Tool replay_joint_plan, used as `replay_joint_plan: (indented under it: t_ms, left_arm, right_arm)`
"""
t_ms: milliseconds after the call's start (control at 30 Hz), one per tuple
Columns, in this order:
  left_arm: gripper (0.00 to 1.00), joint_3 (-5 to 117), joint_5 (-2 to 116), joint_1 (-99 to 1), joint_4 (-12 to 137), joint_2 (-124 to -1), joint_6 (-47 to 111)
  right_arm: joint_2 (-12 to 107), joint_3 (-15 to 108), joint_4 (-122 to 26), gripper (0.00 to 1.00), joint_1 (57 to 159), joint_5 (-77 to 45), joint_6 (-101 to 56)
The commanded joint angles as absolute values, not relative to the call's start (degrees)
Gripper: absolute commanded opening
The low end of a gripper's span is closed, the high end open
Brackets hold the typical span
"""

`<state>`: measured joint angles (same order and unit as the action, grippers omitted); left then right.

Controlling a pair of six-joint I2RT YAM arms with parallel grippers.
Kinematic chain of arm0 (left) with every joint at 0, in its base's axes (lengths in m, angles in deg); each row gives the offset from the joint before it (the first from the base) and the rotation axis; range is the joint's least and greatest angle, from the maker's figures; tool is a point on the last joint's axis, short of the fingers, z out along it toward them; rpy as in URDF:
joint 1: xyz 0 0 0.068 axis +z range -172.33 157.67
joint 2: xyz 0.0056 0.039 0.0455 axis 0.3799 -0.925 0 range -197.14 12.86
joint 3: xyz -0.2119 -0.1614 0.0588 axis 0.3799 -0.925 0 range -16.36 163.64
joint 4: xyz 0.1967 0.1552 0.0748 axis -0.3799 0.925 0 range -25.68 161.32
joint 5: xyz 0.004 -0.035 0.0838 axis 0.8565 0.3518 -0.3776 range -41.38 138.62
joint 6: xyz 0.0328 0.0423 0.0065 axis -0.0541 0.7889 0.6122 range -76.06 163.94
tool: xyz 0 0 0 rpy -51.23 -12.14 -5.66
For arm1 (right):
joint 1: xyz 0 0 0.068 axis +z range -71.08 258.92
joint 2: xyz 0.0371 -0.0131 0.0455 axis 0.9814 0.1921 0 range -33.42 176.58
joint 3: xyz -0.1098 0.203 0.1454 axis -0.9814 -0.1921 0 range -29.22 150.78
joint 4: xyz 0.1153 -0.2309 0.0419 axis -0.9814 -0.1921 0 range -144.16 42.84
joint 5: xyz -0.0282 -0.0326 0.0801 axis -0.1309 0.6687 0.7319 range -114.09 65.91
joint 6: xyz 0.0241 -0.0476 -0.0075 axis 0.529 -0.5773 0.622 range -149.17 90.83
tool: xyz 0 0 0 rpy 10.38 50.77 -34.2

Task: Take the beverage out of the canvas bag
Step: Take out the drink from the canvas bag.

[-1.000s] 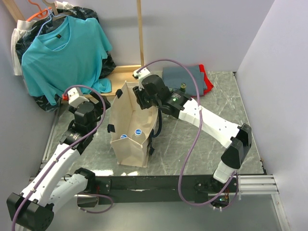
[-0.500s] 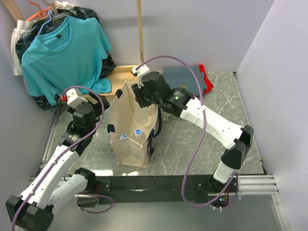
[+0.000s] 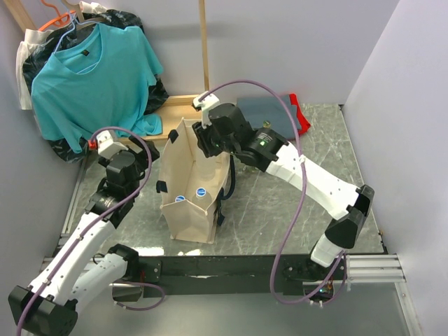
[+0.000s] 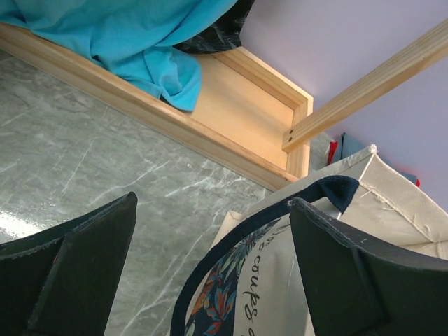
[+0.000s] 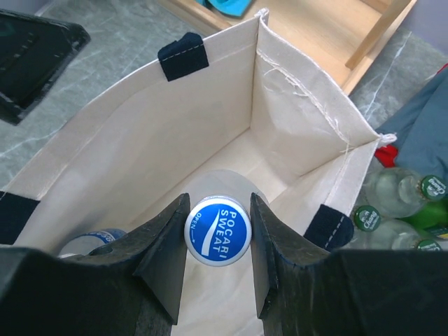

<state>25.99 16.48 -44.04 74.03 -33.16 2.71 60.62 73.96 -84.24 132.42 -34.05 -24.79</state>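
The beige canvas bag (image 3: 187,213) stands open on the table between the arms. In the right wrist view my right gripper (image 5: 218,241) is shut on the blue "Pocari Sweat" cap of a beverage bottle (image 5: 218,225), above the bag's open inside (image 5: 140,126). From above, the right gripper (image 3: 210,145) hangs over the bag's far end, and two blue caps (image 3: 201,191) show lower inside. My left gripper (image 4: 213,269) is open, its fingers (image 4: 77,266) standing wide either side of the bag's black handle (image 4: 231,238) and printed side. From above it sits left of the bag (image 3: 133,166).
A teal T-shirt (image 3: 91,70) hangs at the back left over a black plastic bag (image 3: 31,66). A wooden frame (image 3: 203,49) stands behind the bag. Grey and red cloths (image 3: 269,112) lie at the back. Green-capped bottles (image 5: 399,192) lie right of the bag.
The right arm's elbow has swung to the right and its wrist has shifted slightly over the bag's far end, still closed on the bottle. The left arm has barely moved.
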Motion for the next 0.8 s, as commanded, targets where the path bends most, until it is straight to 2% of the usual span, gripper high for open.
replay_joint_plan:
  t_ms: [0,767]
  left_arm:
    - [0.96,26.7,17.4,-43.9,72.8,-33.9,2.6]
    - [0.96,26.8,17.9,-43.9,72.6,-34.6,2.4]
  right_arm:
    - [52.8,79.3,-75.9,0.00,132.9,-35.4,-25.7]
    - [44.5,77.5,-72.6,0.00,133.7,-39.0,-27.1]
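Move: The right hand already holds a drink bottle by its cap inside the bag. The bottles taken out stand on the table about 17 cm to its right and 8 cm ahead, their middles roughly 20 cm lower. In the bag, one drink remains about 12 cm straight back, another some 13 cm back and 8 cm left, both about 20 cm down. From the left hand the taken-out bottles lie about 33 cm right, 7 cm ahead and 15 cm down. Keeping its pinch on the blue-and-white cap, the right hand draws the bottle mainly upward, about 10 cm, up through the canvas bag's open top. It shifts some 4 cm right towards the bag's right side and nearly as much back, while the fingers tip up by a bit over 10 degrees. ##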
